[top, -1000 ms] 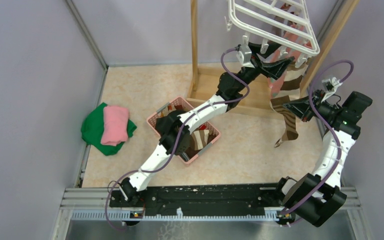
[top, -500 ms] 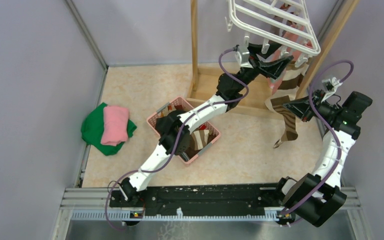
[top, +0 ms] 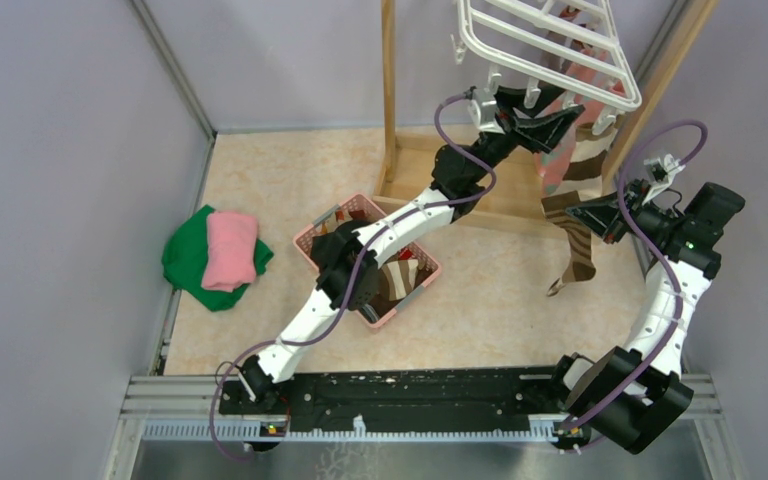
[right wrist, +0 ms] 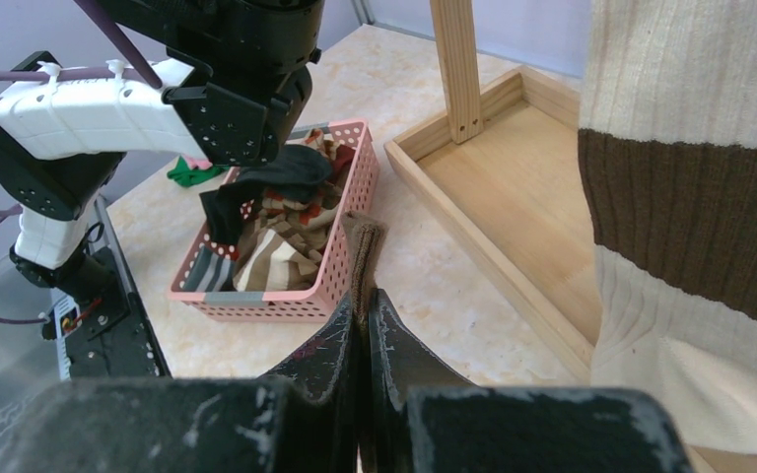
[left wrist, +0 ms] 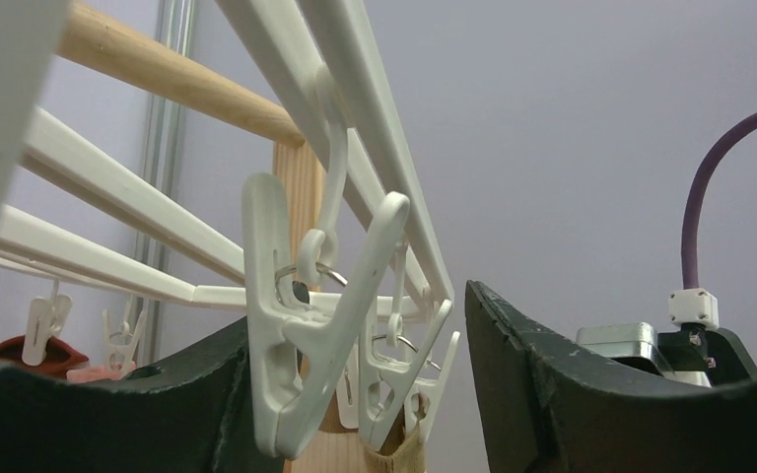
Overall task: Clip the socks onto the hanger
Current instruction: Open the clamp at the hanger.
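Observation:
The white hanger hangs at the top right, with clips under it. My left gripper is raised beneath it. In the left wrist view it is open around a white clip; the left finger touches the clip and the right finger stands apart. A second clip behind it bites tan sock fabric. My right gripper is shut on the thin edge of the brown and cream striped sock hanging below the hanger. More striped sock fills the right wrist view's right side.
A pink basket with several socks stands mid-floor, a black sock draped over it. The wooden stand post and its tray base are under the hanger. Folded green and pink cloths lie at left. Grey walls are close on both sides.
My left gripper has edged up toward the hanger and its jaws have narrowed around the clip. The right gripper and its sock have stayed put.

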You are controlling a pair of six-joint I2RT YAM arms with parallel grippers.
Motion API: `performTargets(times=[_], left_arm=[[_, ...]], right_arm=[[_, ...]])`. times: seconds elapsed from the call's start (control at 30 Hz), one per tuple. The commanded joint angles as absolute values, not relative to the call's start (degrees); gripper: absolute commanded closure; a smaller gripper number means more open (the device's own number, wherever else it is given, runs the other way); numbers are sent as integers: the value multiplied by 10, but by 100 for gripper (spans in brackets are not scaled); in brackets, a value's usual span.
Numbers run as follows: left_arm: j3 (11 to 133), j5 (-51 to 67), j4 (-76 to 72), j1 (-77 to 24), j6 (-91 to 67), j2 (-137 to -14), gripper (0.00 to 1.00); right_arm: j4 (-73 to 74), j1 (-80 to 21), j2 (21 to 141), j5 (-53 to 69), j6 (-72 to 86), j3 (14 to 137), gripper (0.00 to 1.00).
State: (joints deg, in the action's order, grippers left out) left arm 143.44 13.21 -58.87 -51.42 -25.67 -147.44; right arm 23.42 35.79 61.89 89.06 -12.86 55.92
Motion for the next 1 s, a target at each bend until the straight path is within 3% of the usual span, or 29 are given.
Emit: performTargets(times=[0.0, 0.1, 0.3, 0.53, 0.73, 0.97], left_arm=[[1438, 138, -606, -514, -265, -1427, 37], [1438, 141, -604, -513, -265, -1426, 44], [1438, 142, -602, -513, -268, -1426, 68], [1438, 144, -602, -513, -274, -1423, 80], [1436, 142, -599, -513, -280, -1418, 87], [1429, 135, -601, -511, -292, -1416, 91]], right_arm=[[218, 360, 604, 948, -132, 575, 100], [218, 361, 604, 948, -132, 576, 100], [217, 360, 603, 948, -131, 575, 100], [235, 361, 617, 949, -141, 590, 100], [465, 322, 687, 949, -327, 695, 100], [854, 301, 815, 949, -655, 875, 100]])
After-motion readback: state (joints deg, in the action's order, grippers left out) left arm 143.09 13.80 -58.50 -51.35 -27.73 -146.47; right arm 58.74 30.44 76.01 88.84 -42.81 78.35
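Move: The empty clamp sits between the left hand's open fingers, about 1 cm ahead, 1 cm right and 1 cm above the hand point. The next clamp, holding a striped sock, is some 7 cm right and 1 cm back; another empty one is about 5 cm left and 3 cm ahead. From the right hand, which already grips a brown sock, the empty clamp lies roughly 16 cm ahead, 6 cm left and 15 cm up, and the hanging striped sock about 9 cm ahead, 3 cm right and 5 cm up. Left fingers close onto the empty clamp in place; the right hand then lifts its sock 3 cm and forward. ##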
